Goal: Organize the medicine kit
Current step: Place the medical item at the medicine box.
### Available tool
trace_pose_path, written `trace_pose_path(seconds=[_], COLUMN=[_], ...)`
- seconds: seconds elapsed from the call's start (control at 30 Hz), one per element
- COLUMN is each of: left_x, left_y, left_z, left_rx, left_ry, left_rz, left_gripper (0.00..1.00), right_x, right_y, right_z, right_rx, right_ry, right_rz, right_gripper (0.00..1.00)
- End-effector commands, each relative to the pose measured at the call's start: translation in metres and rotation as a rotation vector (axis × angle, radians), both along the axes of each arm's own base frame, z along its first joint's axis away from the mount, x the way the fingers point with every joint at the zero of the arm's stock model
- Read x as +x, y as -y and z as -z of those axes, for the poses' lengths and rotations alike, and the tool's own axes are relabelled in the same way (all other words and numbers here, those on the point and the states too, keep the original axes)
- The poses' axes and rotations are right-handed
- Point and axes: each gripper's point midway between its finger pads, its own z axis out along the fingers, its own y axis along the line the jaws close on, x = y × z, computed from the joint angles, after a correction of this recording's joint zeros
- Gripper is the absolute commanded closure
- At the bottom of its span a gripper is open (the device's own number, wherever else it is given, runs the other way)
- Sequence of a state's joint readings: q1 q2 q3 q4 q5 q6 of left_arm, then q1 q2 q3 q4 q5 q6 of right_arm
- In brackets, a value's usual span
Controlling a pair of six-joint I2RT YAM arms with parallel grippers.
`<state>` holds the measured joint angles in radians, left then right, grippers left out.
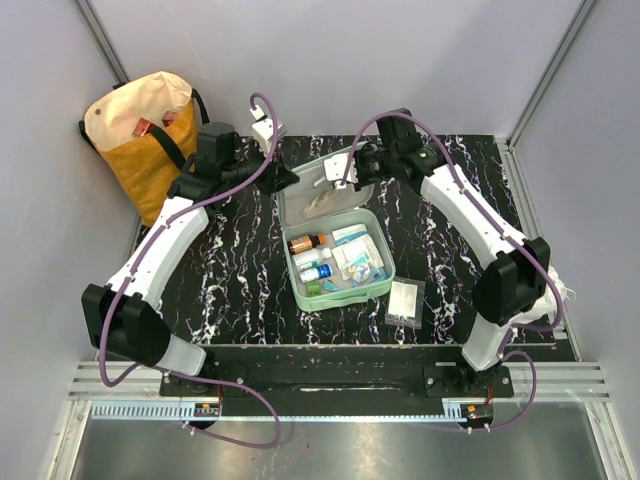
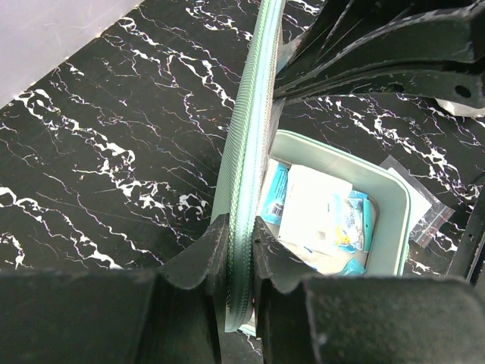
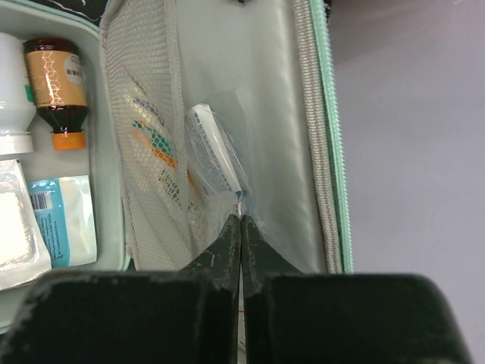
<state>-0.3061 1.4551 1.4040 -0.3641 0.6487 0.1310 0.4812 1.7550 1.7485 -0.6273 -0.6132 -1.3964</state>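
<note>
The mint-green medicine kit (image 1: 345, 297) lies open in the middle of the table, its lid (image 1: 318, 190) raised toward the back. My left gripper (image 2: 240, 227) is shut on the lid's zipper edge (image 2: 250, 114), at the lid's left side (image 1: 285, 178). My right gripper (image 3: 241, 216) is shut on a clear plastic bag (image 3: 227, 171) with a white tube in it, held against the lid's grey lining beside the mesh pocket (image 3: 144, 152). The base holds a brown bottle (image 1: 305, 242), white bottles (image 1: 315, 268) and packets (image 1: 357, 257).
A yellow-and-cream tote bag (image 1: 145, 135) stands at the back left corner. A small clear zip bag (image 1: 405, 303) lies on the black marble table (image 1: 240, 280) right of the kit. Grey walls close in the back and sides.
</note>
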Motion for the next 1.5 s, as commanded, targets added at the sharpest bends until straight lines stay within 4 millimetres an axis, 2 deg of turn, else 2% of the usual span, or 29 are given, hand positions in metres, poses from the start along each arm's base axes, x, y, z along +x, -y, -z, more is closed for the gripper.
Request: trace_pose_path(seconds=[0.0, 0.17, 0.23, 0.37, 0.47, 0.6, 0.7, 0.73, 0.83, 0.9, 1.1, 1.3, 1.47], left_x=[-0.005, -0.003, -0.003, -0.003, -0.004, -0.003, -0.003, -0.003, -0.001, 0.001, -0.001, -0.002, -0.004], left_y=[0.003, 0.004, 0.006, 0.006, 0.007, 0.007, 0.006, 0.007, 0.008, 0.007, 0.006, 0.006, 0.004], left_z=[-0.008, -0.007, -0.008, -0.007, -0.007, -0.006, -0.006, -0.007, -0.007, -0.006, -0.006, -0.007, -0.007], left_rx=[-0.006, -0.007, -0.01, -0.01, -0.015, -0.015, -0.015, -0.018, -0.026, -0.021, -0.02, -0.023, -0.019], left_ry=[0.014, 0.008, 0.008, 0.005, 0.003, -0.001, -0.001, -0.001, -0.003, -0.005, -0.002, -0.002, 0.003], left_rz=[0.042, 0.046, 0.051, 0.051, 0.057, 0.057, 0.053, 0.055, 0.052, 0.043, 0.041, 0.041, 0.035], left_gripper=[0.88, 0.88, 0.88, 0.88, 0.88, 0.88, 0.88, 0.88, 0.88, 0.88, 0.88, 0.88, 0.88], right_x=[-0.007, -0.015, -0.014, -0.006, 0.006, 0.001, -0.002, -0.005, -0.019, -0.019, -0.003, 0.007, 0.034], right_y=[-0.001, -0.015, -0.022, -0.026, -0.029, -0.038, -0.043, -0.048, -0.069, -0.074, -0.074, -0.064, -0.044], right_z=[-0.008, -0.027, -0.027, -0.015, 0.006, 0.008, 0.02, 0.019, -0.006, -0.001, 0.036, 0.064, 0.066], right_rx=[-0.023, 0.027, 0.037, 0.0, -0.04, -0.008, -0.022, -0.017, 0.085, 0.1, 0.104, 0.054, 0.007], right_ry=[0.001, 0.036, 0.04, 0.043, 0.034, 0.014, -0.007, -0.001, 0.025, 0.014, -0.026, -0.064, -0.028], right_rz=[-0.063, -0.133, -0.153, -0.14, -0.118, -0.151, -0.158, -0.171, -0.221, -0.222, -0.126, -0.033, 0.125], right_gripper=[1.0, 1.0, 1.0, 1.0, 1.0, 1.0, 1.0, 1.0, 1.0, 1.0, 1.0, 1.0, 1.0])
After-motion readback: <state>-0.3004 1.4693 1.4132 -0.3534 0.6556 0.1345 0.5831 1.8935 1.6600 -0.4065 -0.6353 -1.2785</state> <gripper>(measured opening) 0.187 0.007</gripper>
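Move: The right gripper's shut fingertips are already on the end of the clear bag with the white tube. The mesh pocket low inside the raised lid lies about 7 cm to its left, 2 cm back and 9 cm below. The amber bottle is some 12 cm back, 10 cm left and 17 cm down; the blue-white packet roughly 11 cm back, level sideways and equally low. From the left gripper, that pocket is about 10 cm right, 1 cm back and 11 cm lower. Bring the right gripper left and down along the lid's inner face, about 7 cm each way: work it leftward with small dips and lifts at first, then sink more steadily to the mesh pocket's edge. Keep the fingers shut on the bag's end to tuck the tube behind the mesh, and let the left gripper keep its pinch on the lid's edge, holding it still. ##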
